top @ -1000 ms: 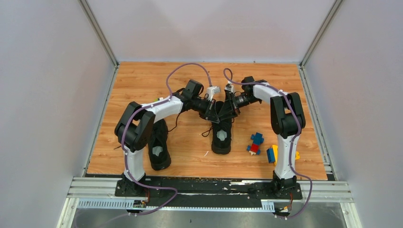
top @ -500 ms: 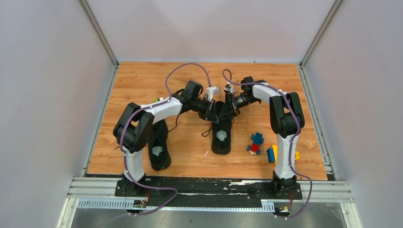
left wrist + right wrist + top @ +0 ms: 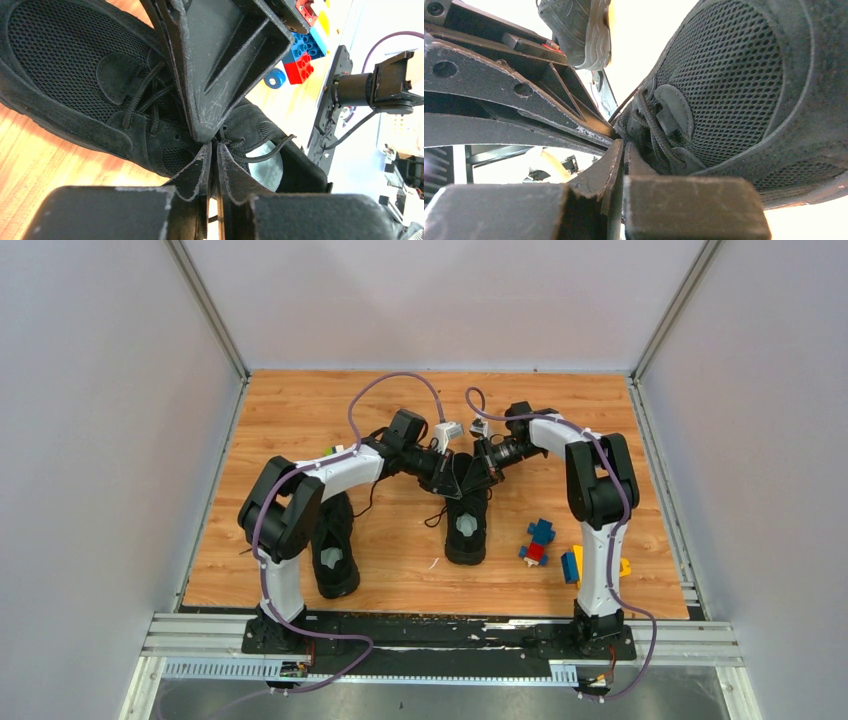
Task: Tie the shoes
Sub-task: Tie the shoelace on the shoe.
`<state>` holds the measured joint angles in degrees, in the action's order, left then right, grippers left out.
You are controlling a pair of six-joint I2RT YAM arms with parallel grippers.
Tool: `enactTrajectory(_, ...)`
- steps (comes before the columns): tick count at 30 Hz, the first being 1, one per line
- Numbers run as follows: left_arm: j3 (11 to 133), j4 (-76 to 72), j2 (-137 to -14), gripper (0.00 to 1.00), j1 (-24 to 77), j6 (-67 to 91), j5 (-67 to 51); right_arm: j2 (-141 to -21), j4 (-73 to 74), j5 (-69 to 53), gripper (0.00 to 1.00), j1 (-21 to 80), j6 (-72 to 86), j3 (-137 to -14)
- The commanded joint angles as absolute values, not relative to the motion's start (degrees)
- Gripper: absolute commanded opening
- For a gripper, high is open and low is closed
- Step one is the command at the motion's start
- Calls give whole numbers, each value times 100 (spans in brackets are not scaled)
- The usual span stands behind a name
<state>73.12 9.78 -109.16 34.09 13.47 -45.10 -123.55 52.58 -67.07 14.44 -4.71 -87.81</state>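
Note:
Two black shoes lie on the wooden table: one under my left arm, the other in the middle. Both grippers meet over the middle shoe's lacing. My left gripper has its fingers almost together, only a slit between them, with a thin black lace crossing that slit. My right gripper is shut, its tips buried among the laces beside the mesh toe; the strand it pinches is mostly hidden. The pale insole shows behind.
Blue, red and yellow toy blocks lie right of the middle shoe, with more by the right arm's base. Loose lace ends trail on the wood left of the middle shoe. Grey walls enclose the table on three sides.
My right gripper's jaws have closed at the laces and that arm has edged slightly down. The left arm and both shoes stay where they were.

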Motion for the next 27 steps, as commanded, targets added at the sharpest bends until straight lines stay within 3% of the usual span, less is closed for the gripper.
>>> enactTrajectory(1,7390,975,-10652,20,3367,1156,-4225,-11942,5119,-6452,0,1318,-684,-8835)
enactTrajectory(3,7412,1012,-10585,32,3344,1148,-4237,-11768,4997,-6341,0,1071,-611,-8781)
enactTrajectory(6,7423,1048,-10491,39,3319,1143,-4280,-11699,4969,-6306,0,875,-574,-8776)
enactTrajectory(16,7291,1067,-10355,47,3207,1266,-4118,-11379,4695,-5996,0,598,-363,-8472)
enactTrajectory(19,7261,1034,-10294,56,3208,1295,-4133,-11308,4656,-5982,0,583,-343,-8402)
enactTrajectory(22,7260,1051,-10234,59,3183,1288,-4048,-11298,4658,-6028,0,581,-317,-8386)
enactTrajectory(27,7355,1514,-10004,59,2989,1061,-2905,-11177,4624,-5881,0,460,-287,-8307)
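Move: The lace knot on the right-hand shoe lies about 2 cm back from the right hand, level sideways and some 2 cm below; the right fingers are already shut on its lace. From that hand the shoe's opening is about 9 cm back and its toe cap about 7 cm ahead, while the toy car stands 13 cm back and 18 cm to the right. From the left hand, the knot is about 2 cm right, 1 cm back and 2 cm below. Keeping its pinch on the lace, the right hand draws away from the knot, about 6 cm to the right and 3 to 4 cm forward with a slight rise, then holds out beside the shoe, the wrist swinging some 10 degrees clockwise. Meanwhile the left fingers open to a bit over half and let go of their lace loop, as that hand eases some 3 cm off to the left and forward, ending about 1 cm higher. ##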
